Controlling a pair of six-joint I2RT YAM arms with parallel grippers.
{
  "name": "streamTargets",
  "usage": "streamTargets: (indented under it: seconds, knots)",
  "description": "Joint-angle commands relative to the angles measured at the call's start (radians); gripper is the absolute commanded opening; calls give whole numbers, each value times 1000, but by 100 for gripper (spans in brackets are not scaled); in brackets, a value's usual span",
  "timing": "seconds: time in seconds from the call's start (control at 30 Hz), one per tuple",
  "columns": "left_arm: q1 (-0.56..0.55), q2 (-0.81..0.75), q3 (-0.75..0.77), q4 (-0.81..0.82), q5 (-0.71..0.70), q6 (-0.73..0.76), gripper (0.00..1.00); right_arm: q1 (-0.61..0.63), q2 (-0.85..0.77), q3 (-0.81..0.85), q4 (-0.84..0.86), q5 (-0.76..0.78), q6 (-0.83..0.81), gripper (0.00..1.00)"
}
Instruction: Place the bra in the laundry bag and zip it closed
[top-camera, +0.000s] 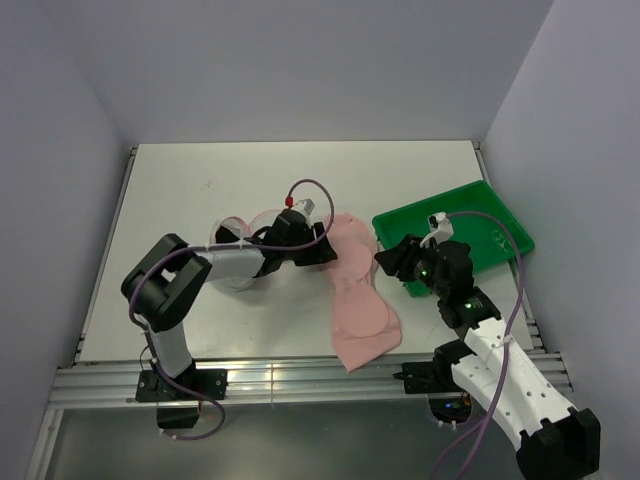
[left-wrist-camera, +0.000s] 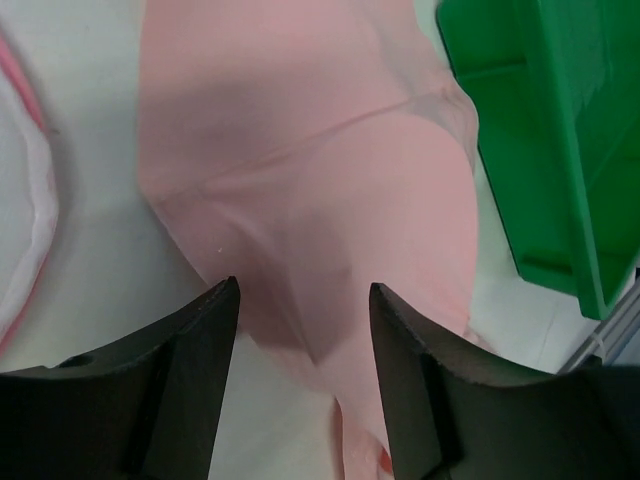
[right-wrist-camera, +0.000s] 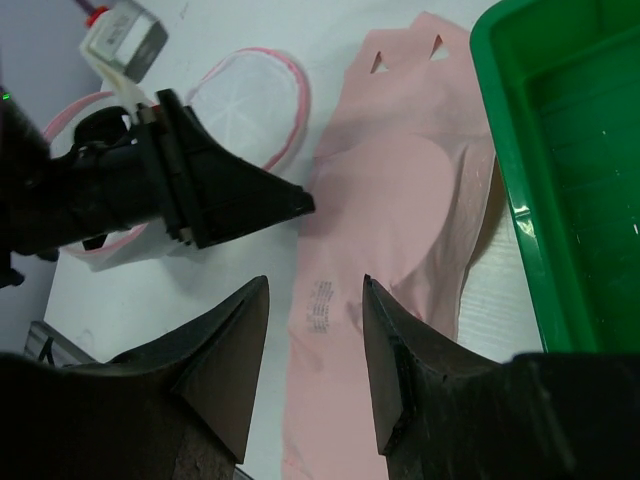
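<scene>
The pale pink bra (top-camera: 358, 295) lies flat on the table, running from the middle toward the front edge; it also shows in the left wrist view (left-wrist-camera: 320, 200) and the right wrist view (right-wrist-camera: 400, 210). The white mesh laundry bag (top-camera: 232, 238) with its pink rim lies open to the bra's left, partly hidden by my left arm; its round lid shows in the right wrist view (right-wrist-camera: 245, 105). My left gripper (top-camera: 325, 247) is open just above the bra's upper left edge (left-wrist-camera: 303, 290). My right gripper (top-camera: 385, 260) is open over the bra's right side (right-wrist-camera: 315, 290).
A green plastic tray (top-camera: 455, 235) stands right of the bra, close behind my right gripper; its wall shows in the wrist views (left-wrist-camera: 545, 150) (right-wrist-camera: 520, 180). The table's front metal rail (top-camera: 300, 375) runs along the near edge.
</scene>
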Motion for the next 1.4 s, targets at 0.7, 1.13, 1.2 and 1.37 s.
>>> streamTargets:
  seconds: [0.7,1.13,1.2,1.37]
  knots:
    - [-67,-474,-61,202,-60,136,0,6,7,15,165,-150,52,87]
    - [-73,-774,61,-58,-25,196,0,6,-70,240,179,-391,-72,96]
    - [-73,-797,91,-119,-45,199,0,6,-128,270,115,-348,-108,96]
    - [-73,-822,134,-161,-25,182,0,6,-188,362,25,-312,-172,97]
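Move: The pink garment lies just under the left fingertips, its middle about 8 cm right, 10 cm back and 3 cm below. The laundry bag stands some 21 cm left and 2 cm back of the left hand, and the green bin about 28 cm right and 2 cm ahead. From the right hand, the garment's middle is roughly 6 cm left, 3 cm back and 13 cm below. Left hand pinches the pink garment, lifts it about 34 cm and draws back; the right opens and rises. ##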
